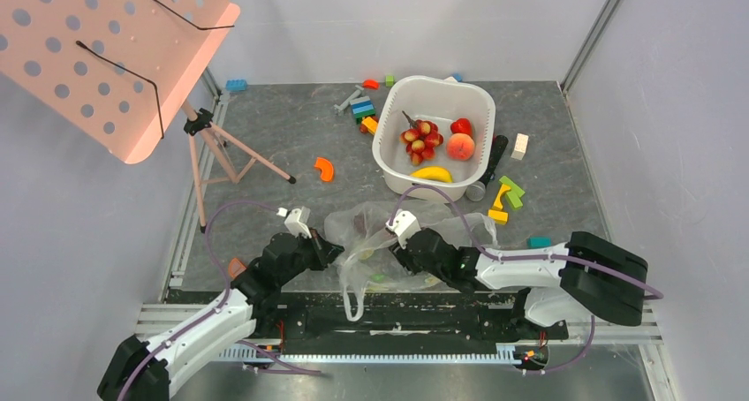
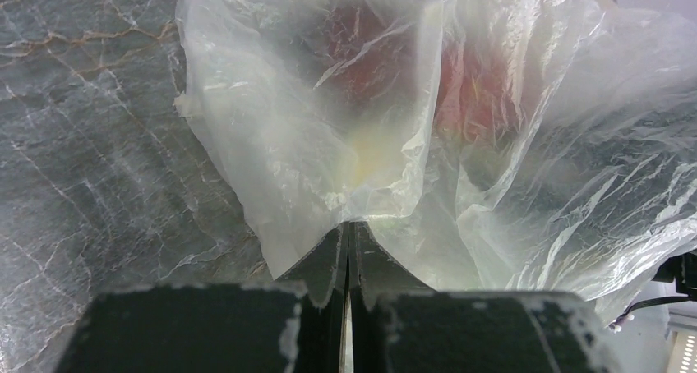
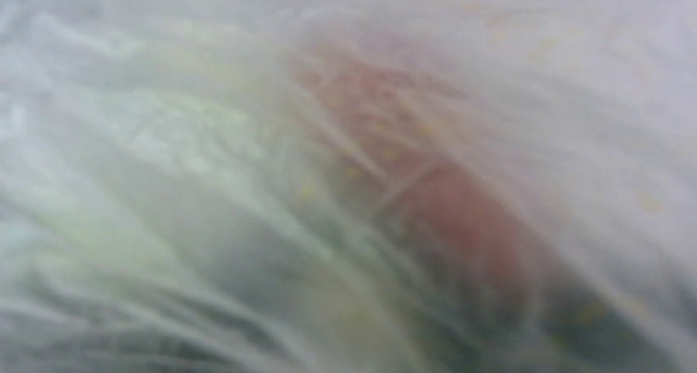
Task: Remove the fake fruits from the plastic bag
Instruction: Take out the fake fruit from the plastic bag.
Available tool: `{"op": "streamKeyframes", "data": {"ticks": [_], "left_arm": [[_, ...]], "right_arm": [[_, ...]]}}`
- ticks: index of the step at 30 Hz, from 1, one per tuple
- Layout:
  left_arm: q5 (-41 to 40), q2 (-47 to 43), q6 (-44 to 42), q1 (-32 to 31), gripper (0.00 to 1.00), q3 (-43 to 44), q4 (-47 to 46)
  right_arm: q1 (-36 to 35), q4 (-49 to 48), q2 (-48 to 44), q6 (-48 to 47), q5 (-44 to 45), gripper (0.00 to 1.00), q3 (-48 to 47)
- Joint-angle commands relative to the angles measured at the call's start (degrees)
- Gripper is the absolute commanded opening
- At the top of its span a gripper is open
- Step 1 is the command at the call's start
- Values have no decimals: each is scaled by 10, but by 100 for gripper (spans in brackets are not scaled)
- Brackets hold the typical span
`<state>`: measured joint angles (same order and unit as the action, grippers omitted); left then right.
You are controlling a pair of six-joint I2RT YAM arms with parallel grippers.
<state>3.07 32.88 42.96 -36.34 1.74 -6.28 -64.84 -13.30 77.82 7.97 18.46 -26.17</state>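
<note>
The clear crinkly plastic bag (image 1: 371, 233) lies on the grey table just ahead of both arms. My left gripper (image 1: 334, 246) is shut on a fold of its film, the jaws pressed together (image 2: 349, 225). Through the bag (image 2: 271, 143) a reddish fruit (image 2: 485, 94) and a darker one (image 2: 362, 52) show. My right gripper (image 1: 390, 254) reaches into the bag from the right, with its fingers hidden by film. In the right wrist view only blurred film (image 3: 205, 143) and a red fruit (image 3: 460, 217) appear. A grape bunch (image 1: 419, 140), apple (image 1: 460, 126), peach (image 1: 460, 147) and yellow piece (image 1: 432, 173) lie in the white basin (image 1: 488, 101).
A pink perforated stand (image 1: 106, 56) on tripod legs (image 1: 238, 158) stands at the back left. An orange curved piece (image 1: 325, 169) lies left of the basin. Toy blocks (image 1: 362, 109) sit behind it, and more blocks (image 1: 505, 198) lie to its right.
</note>
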Motion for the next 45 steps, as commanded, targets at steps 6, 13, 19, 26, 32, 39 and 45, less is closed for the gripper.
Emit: {"op": "streamKeyframes", "data": {"ticks": [6,13,19,26,32,39,45], "left_arm": [[-13,12,-8,2,2,10,-21],[-6,-3,-8,3,2,1,-21],[-7,-14,-9,2,2,-4,-20],[-7,-13,-9,2,2,-11,-30],[-4,-12,-9,2,2,-17,-45],[2,7,-9,2,2,-17,-65],[9,13,-12,2,2,-17,-73]], "right_arm": [[17,-50,40,30,-10,45,9],[36,-50,76,48,-16,37,4],[42,-50,77,48,-35,11,7],[41,-48,-11,29,-61,0,38],[39,-27,-107,30,-75,0,67],[39,7,-202,37,-75,0,80],[39,44,-265,38,-91,0,60]]}}
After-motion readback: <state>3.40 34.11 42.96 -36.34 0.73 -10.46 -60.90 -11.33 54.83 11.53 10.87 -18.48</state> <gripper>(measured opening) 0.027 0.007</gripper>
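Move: The upper film of the plastic bag that the half-open right fingers will close on lies about 2 cm ahead of them and 2 cm lower, with no real sideways offset. The middle of the white basket is some 23 cm ahead of this hand and 8 cm to its right; the bag's loose handle loop lies about 12 cm back and 9 cm left. The left hand has that film spot some 12 cm to its right, 1 cm ahead and 3 cm below. The right fingers shut on the bag's upper film and pinch it, after sinking and reaching forward by a couple of centimetres. Then the right hand lifts about 7 cm, drawing some 3 cm back and a little to the right, its fingertips tipping up. The left hand stays put, its closed fingers keeping their hold on the bag's left side. ##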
